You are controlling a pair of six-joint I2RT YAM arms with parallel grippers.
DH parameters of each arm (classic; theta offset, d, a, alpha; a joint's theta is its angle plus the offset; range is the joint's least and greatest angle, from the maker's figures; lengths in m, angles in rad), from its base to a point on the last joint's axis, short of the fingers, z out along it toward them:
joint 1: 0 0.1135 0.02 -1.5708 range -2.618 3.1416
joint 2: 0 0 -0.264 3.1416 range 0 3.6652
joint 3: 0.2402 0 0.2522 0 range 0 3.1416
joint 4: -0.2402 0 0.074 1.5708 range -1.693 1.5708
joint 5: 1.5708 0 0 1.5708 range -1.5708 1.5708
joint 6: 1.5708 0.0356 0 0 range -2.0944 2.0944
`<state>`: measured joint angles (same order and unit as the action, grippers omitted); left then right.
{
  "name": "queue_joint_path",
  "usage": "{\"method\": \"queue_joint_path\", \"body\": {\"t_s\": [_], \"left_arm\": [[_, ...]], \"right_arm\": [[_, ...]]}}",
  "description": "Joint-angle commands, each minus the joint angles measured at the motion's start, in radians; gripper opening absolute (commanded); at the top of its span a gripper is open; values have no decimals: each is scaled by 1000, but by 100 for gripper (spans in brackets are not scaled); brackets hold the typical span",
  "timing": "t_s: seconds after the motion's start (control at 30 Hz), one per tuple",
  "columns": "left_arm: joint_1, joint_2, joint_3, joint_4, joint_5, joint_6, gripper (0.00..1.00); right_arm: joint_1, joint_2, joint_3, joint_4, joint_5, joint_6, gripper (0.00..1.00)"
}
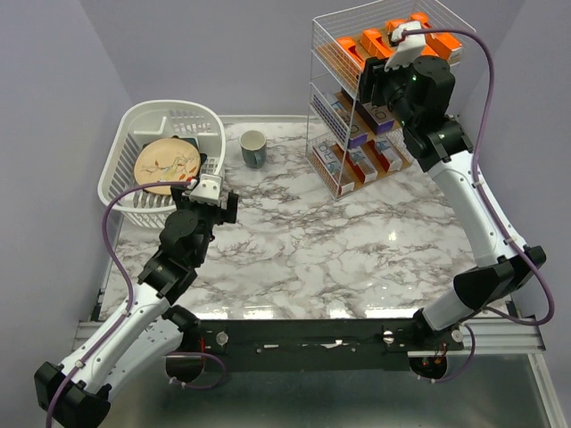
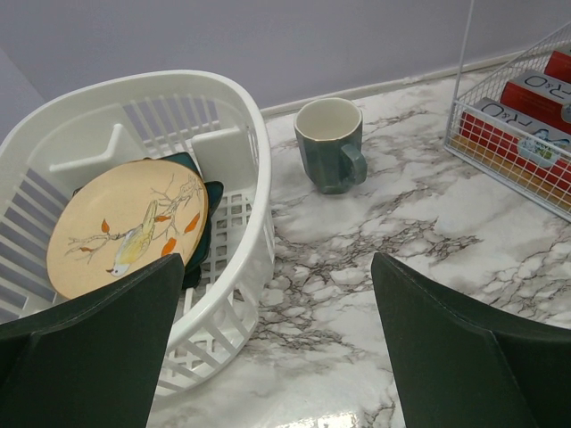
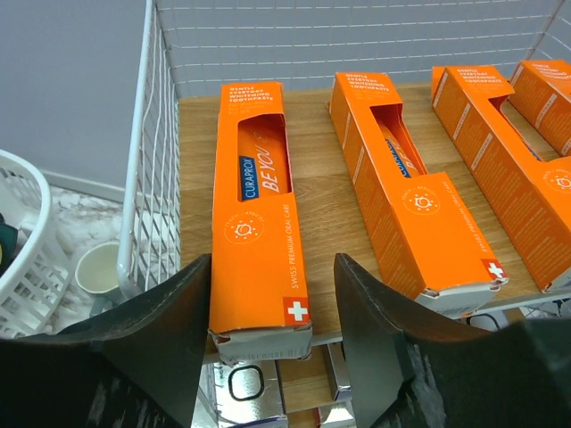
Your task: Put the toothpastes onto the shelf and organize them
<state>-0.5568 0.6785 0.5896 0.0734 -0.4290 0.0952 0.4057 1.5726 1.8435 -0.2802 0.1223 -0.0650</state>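
Note:
The shelf stands at the back right, a white wire rack with wooden boards. Several orange toothpastes lie on its top tier, silver-purple ones on the middle tier and white-red ones on the bottom. My right gripper hovers at the front of the top tier. In the right wrist view its fingers straddle the near end of the leftmost orange box, which rests on the board; a gap shows beside the right finger. My left gripper hangs open and empty over the table.
A white plastic dish basket with a bird-painted plate sits at the back left, close to the left gripper. A dark green mug stands between basket and shelf. More orange boxes lie right of the straddled one.

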Motion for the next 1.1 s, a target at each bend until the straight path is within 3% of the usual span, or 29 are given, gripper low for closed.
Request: {"method": "queue_joint_path", "body": {"t_s": [0.0, 0.2, 0.37, 0.77, 1.07], "left_arm": [[9, -3, -4, 20, 22, -15, 99], [12, -4, -4, 19, 35, -20, 99], [18, -22, -2, 14, 30, -25, 99], [40, -204, -2, -41, -82, -81, 99], [69, -399, 0, -158, -200, -195, 99]], "right_arm": [[7, -71, -36, 47, -44, -18, 65], [7, -163, -82, 52, -73, -21, 66], [7, -302, -197, 58, -53, -33, 76], [8, -935, -679, 19, 201, -36, 96], [8, -1361, -1019, -85, 401, -6, 100]]}}
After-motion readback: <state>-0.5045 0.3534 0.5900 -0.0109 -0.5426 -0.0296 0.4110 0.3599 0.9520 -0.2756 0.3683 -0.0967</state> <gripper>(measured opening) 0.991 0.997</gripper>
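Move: The right gripper, already part-open, straddles the near end of the leftmost orange toothpaste on the top shelf; that box's middle lies about 5 cm ahead, 2 cm left and 2 cm below. The second orange toothpaste stands roughly 6 cm right of it and 2 cm farther out, the third some 11 cm right of it and 4 cm farther out. From the left gripper the leftmost box is about 24 cm ahead, 27 cm right and 15 cm higher. Back the right gripper off the leftmost orange toothpaste and away from the shelf, slowly at first, then fast, about 27 cm back and 16 cm right, opening fully; rise some 5 cm, then sink below the starting height, tilting the fingers up and finally turning clockwise. Late on, draw the empty left gripper left, up and back, around 6 cm each way, rolling its left side down. ##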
